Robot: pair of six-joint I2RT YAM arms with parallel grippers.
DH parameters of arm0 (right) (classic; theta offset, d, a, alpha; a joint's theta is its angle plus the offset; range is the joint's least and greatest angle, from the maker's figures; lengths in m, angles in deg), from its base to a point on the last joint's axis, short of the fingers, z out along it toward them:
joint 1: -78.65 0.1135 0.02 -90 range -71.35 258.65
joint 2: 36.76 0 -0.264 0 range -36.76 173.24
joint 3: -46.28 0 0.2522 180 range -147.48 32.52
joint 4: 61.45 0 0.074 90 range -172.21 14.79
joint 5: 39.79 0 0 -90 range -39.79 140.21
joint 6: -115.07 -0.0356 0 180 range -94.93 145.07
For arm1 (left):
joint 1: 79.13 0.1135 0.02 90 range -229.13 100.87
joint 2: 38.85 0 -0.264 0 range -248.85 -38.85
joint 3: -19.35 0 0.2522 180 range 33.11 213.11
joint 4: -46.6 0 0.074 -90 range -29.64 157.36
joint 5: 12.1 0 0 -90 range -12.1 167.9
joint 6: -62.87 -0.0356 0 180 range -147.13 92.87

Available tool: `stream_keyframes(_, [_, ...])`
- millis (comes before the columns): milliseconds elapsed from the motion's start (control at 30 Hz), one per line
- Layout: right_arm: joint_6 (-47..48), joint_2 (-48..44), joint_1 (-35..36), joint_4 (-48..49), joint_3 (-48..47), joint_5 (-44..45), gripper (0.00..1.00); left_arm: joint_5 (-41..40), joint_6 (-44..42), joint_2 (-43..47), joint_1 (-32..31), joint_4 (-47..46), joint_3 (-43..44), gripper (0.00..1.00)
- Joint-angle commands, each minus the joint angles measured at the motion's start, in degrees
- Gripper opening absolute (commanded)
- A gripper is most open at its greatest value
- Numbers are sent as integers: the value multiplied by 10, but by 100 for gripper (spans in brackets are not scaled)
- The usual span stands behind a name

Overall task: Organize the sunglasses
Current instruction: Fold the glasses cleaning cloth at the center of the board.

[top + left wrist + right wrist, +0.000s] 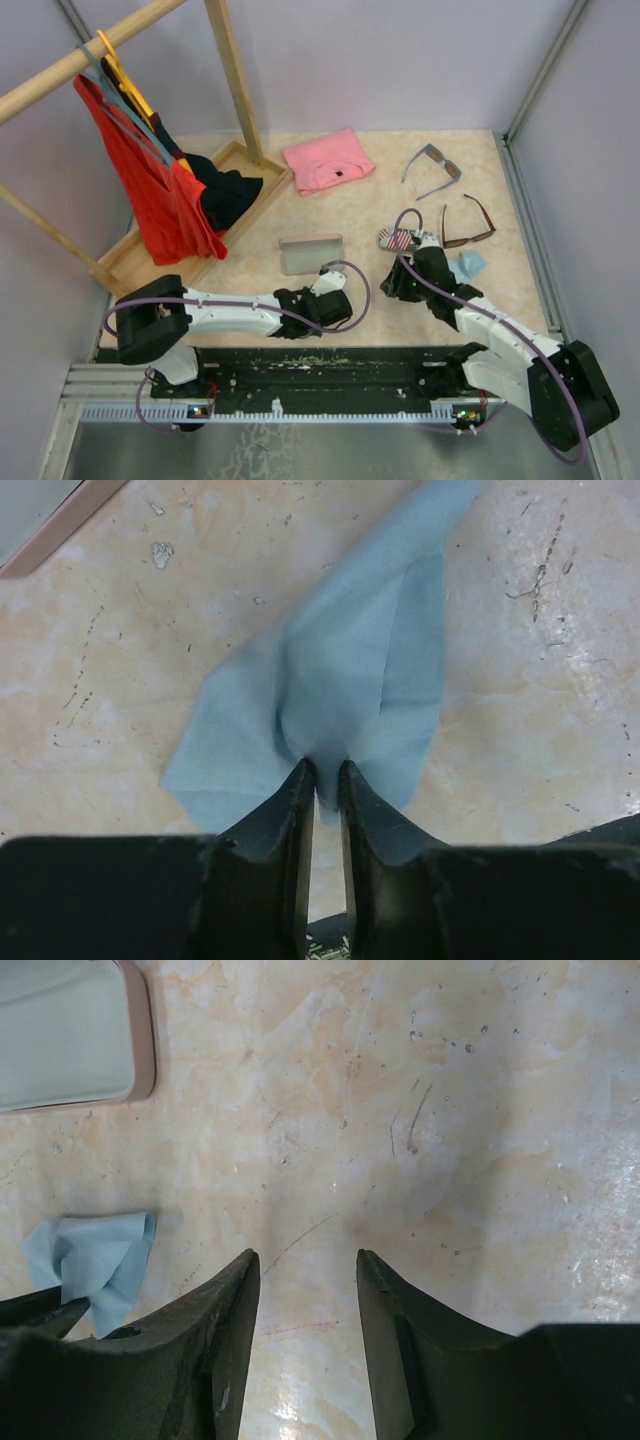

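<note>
The grey-blue sunglasses [432, 168] lie at the back right, temples unfolded. Nearer, the brown sunglasses [468, 225] rest on the table, also unfolded. Neither gripper touches them. My left gripper [345, 303] [322, 770] sits low over the table's middle, shut on a fold of a light blue cloth [350, 670]. That cloth [95, 1260] also shows at the left of the right wrist view. My right gripper [392, 287] [308, 1255] hangs open over bare table, nothing between its fingers [235, 1300].
An open pink-rimmed case [311, 253] [70, 1030] lies mid-table. A flag-patterned case [397, 239] and a second blue cloth [467, 266] lie beside my right arm. A pink shirt [328, 160] is at the back. A wooden tray [130, 262] with a clothes rack and hanging garments fills the left.
</note>
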Motion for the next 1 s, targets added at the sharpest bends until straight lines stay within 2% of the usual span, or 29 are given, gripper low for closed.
stream_keyframes(0, [3, -22, 4, 1, -8, 3, 44, -15, 7, 4, -3, 5, -8, 19])
stream_keyframes(167, [8, -45, 4, -13, -12, -5, 44, -15, 10, 28, -4, 22, -2, 8])
stream_keyframes(333, [27, -74, 4, 6, -4, -88, 44, 21, 14, 88, -3, 14, -9, 1])
stream_keyframes(500, [37, -100, 8, 37, 18, -142, 45, 37, 31, 150, 7, -11, -44, 1])
stream_keyframes(667, [46, -94, 26, 46, 17, -158, 46, 89, 28, 193, 66, -51, -100, 0])
stream_keyframes(833, [56, -60, 69, 65, 4, -149, 48, 152, 20, 225, 126, -79, -157, 0])
stream_keyframes(967, [73, -23, 104, 123, 0, -131, 49, 162, 14, 232, 153, -82, -177, 0])
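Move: The light-blue cloth lies right at the left hand's fingertips, its near part between them, its middle about 3 cm ahead, 1 cm to the right and 1 cm lower. From that hand the open pink case sits some 12 cm ahead and 4 cm left, the printed case about 14 cm ahead and 14 cm right. For the right hand, the cloth is roughly 10 cm left, 2 cm back and 3 cm lower. Upward first, then left and down: the left fingers close fully to pinch the near part of the cloth, lift it about 5 cm, then carry it some 6 cm left while sinking most of the way back, rolling left side down. The right hand, fingers still half open and empty, swings left and back about 7 cm, rising slightly and turning some 20 degrees counter-clockwise. ##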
